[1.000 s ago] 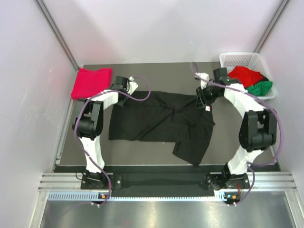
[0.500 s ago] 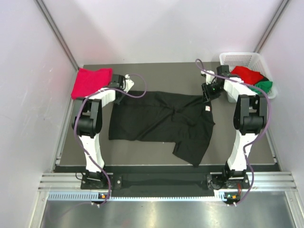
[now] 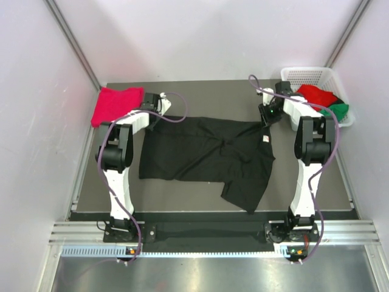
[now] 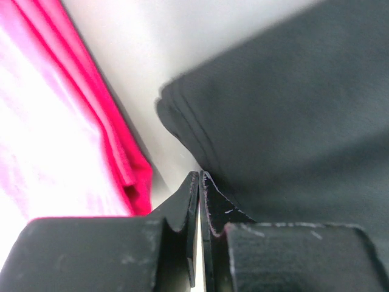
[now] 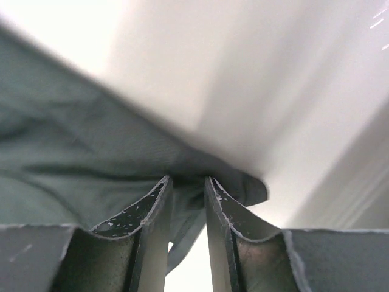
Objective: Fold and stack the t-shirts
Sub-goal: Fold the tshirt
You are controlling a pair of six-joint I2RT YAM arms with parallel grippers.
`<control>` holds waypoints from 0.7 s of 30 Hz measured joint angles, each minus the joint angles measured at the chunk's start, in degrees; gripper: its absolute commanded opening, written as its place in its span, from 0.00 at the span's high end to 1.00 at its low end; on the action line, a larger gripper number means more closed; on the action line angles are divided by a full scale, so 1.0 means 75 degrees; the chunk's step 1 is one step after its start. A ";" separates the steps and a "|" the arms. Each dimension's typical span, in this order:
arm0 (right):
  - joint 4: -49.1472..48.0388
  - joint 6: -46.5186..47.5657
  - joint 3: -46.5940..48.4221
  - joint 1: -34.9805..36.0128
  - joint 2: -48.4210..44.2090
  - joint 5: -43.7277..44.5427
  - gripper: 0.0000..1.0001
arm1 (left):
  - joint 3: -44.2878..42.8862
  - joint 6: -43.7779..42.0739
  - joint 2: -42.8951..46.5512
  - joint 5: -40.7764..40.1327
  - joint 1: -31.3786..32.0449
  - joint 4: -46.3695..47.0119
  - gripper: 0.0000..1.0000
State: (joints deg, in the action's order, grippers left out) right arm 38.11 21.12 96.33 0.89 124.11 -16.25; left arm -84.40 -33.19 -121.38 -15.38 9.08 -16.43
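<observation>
A black t-shirt [image 3: 206,152] lies spread across the dark mat, its small white tag [image 3: 265,139] near the far right corner. My left gripper [image 3: 158,114] is at its far left corner. In the left wrist view the gripper [image 4: 199,176] is shut, its tips pinching the hem of the black t-shirt [image 4: 292,109]. The folded crimson-pink t-shirt [image 3: 115,104] [image 4: 61,121] lies just to its left. My right gripper [image 3: 265,117] is at the far right corner. Its jaws [image 5: 188,182] stand apart, with a fold of the black t-shirt [image 5: 91,146] between them.
A white mesh basket [image 3: 310,75] at the far right holds a red t-shirt [image 3: 315,95] and a green t-shirt [image 3: 335,111]. White walls close in the mat on three sides. The arm bases stand at the near edge.
The right arm has drawn in, carrying its gripper up to the shirt's far right corner, and its jaws have narrowed. The left gripper has crept slightly left and stayed shut.
</observation>
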 measured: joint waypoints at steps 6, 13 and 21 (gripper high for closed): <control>0.0099 0.0125 0.1040 0.0009 0.0659 0.0458 0.72 | -0.0122 0.0006 -0.0128 -0.0023 -0.0035 0.0187 0.97; 0.0117 0.0271 0.2690 0.0009 0.1670 0.0863 0.71 | -0.1020 0.0012 -0.0723 -0.0015 -0.0032 0.0131 0.98; 0.0041 0.0452 0.3573 0.0012 0.2212 0.1183 0.71 | -0.1702 0.0032 -0.1139 0.0032 -0.0009 0.0050 1.00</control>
State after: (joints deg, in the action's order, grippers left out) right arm 38.41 24.51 123.13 0.97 140.70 -7.38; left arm -97.17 -32.95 -129.93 -15.14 9.02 -16.05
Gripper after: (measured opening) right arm 0.289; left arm 0.012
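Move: The left hand is closed on the black t-shirt by its far left corner, the right hand on its bunched far right corner; bare table lies about 13 cm ahead of each. The folded pink shirt is roughly 17 cm left and 8 cm ahead of the left hand. From the right hand, the shirt's white label sits some 7 cm straight back, and the white basket about 25 cm right and 13 cm ahead. Keeping the black t-shirt's far corners between their fingers, both hands drag it low over the table, forward onto the bare strip. The right hand leads, going about 10 cm with a slight drift right and tilting its fingers some 15 degrees up and outward; the left gathers pace late and makes barely half that, low beside the pink shirt. ##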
